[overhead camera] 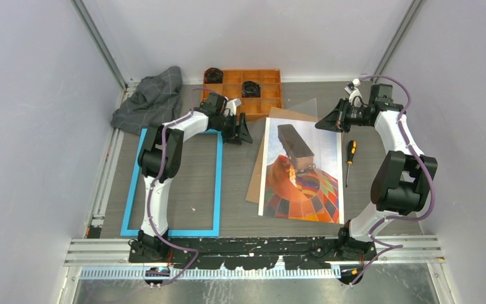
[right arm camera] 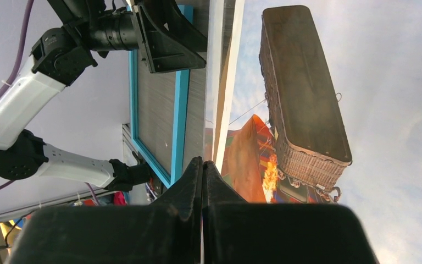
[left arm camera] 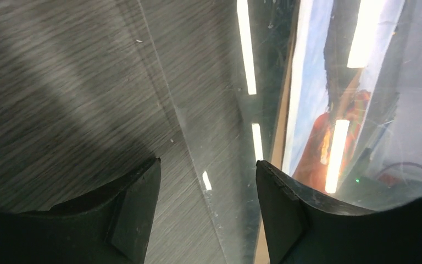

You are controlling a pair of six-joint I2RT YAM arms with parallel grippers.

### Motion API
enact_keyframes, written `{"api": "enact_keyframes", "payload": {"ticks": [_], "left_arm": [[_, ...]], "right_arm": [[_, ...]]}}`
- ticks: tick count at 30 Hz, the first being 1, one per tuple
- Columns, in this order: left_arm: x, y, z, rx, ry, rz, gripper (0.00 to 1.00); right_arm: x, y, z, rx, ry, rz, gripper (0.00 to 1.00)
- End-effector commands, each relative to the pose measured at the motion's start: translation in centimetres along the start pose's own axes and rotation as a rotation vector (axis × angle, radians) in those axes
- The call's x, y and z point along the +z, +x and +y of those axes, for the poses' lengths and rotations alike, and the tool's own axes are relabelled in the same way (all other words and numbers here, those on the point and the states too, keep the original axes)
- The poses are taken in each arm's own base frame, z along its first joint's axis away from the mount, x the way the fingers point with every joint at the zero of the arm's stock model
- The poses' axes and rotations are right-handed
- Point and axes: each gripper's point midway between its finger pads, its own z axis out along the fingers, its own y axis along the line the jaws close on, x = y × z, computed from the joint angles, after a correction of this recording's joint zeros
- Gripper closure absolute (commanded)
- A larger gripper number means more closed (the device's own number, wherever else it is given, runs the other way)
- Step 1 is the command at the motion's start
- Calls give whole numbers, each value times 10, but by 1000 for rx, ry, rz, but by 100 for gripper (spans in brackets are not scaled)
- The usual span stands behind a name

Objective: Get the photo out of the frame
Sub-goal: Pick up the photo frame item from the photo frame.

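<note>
The blue frame (overhead camera: 218, 183) lies flat and empty on the left of the table, and shows in the right wrist view too (right arm camera: 180, 110). The photo (overhead camera: 304, 183) of the hot-air balloon lies to its right on a brown backing board (overhead camera: 256, 180). My right gripper (overhead camera: 321, 122) is shut on the right edge of a clear sheet (overhead camera: 300, 107), which runs edge-on away from its fingertips (right arm camera: 203, 160). My left gripper (overhead camera: 243, 131) stands open at the sheet's left side. The sheet's edge (left arm camera: 225, 110) crosses between its fingers (left arm camera: 207, 165), and the photo (left arm camera: 307, 110) shows through it.
An orange compartment tray (overhead camera: 228, 81) with two black rolls stands at the back. A crumpled grey cloth (overhead camera: 149, 98) lies at the back left. A screwdriver (overhead camera: 349, 158) lies just right of the photo. Grey walls close in both sides.
</note>
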Motion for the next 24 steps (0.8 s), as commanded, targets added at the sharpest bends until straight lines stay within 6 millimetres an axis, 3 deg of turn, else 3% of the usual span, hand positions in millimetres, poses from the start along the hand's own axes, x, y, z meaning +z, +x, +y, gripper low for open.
{"api": "enact_keyframes", "payload": {"ticks": [1,4,11,17,24], "left_arm": [[12,12,5,-28,29,17,34],[17,17,8,-43,33,26,34],[24,24,9,-73,40,33,34],[23,22,7,-80,44,23,34],[25,25,7,-90,52,24,34]], "right_arm": [[2,-4,5,11,-39,-5,99],[5,-3,4,26,-44,5,98],[14,6,7,37,-51,38,74],[21,11,3,24,-17,50,66],[37,20,-6,14,18,82,65]]}}
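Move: The right hand holds the clear sheet by its raised right edge. The sheet's middle lies about 10 cm left, 7 cm back and 9 cm below this hand. The photo's middle is some 4 cm left and 7 back, about 17 below; the screwdriver lies 11 cm right, 3 back, equally low. From the left hand, low at the sheet's left edge, the sheet's middle is about 11 cm right, 10 back and 5 above. The right fingers loosen their pinch on the clear sheet's raised edge, opening to about a third of their range with the sheet still running between them. Meanwhile the hand first eases down, then goes left towards the left hand and down again, about 2.5 cm each way in all. The left hand stays low with its fingers open at the sheet's left edge, creeping about 1 cm right. ##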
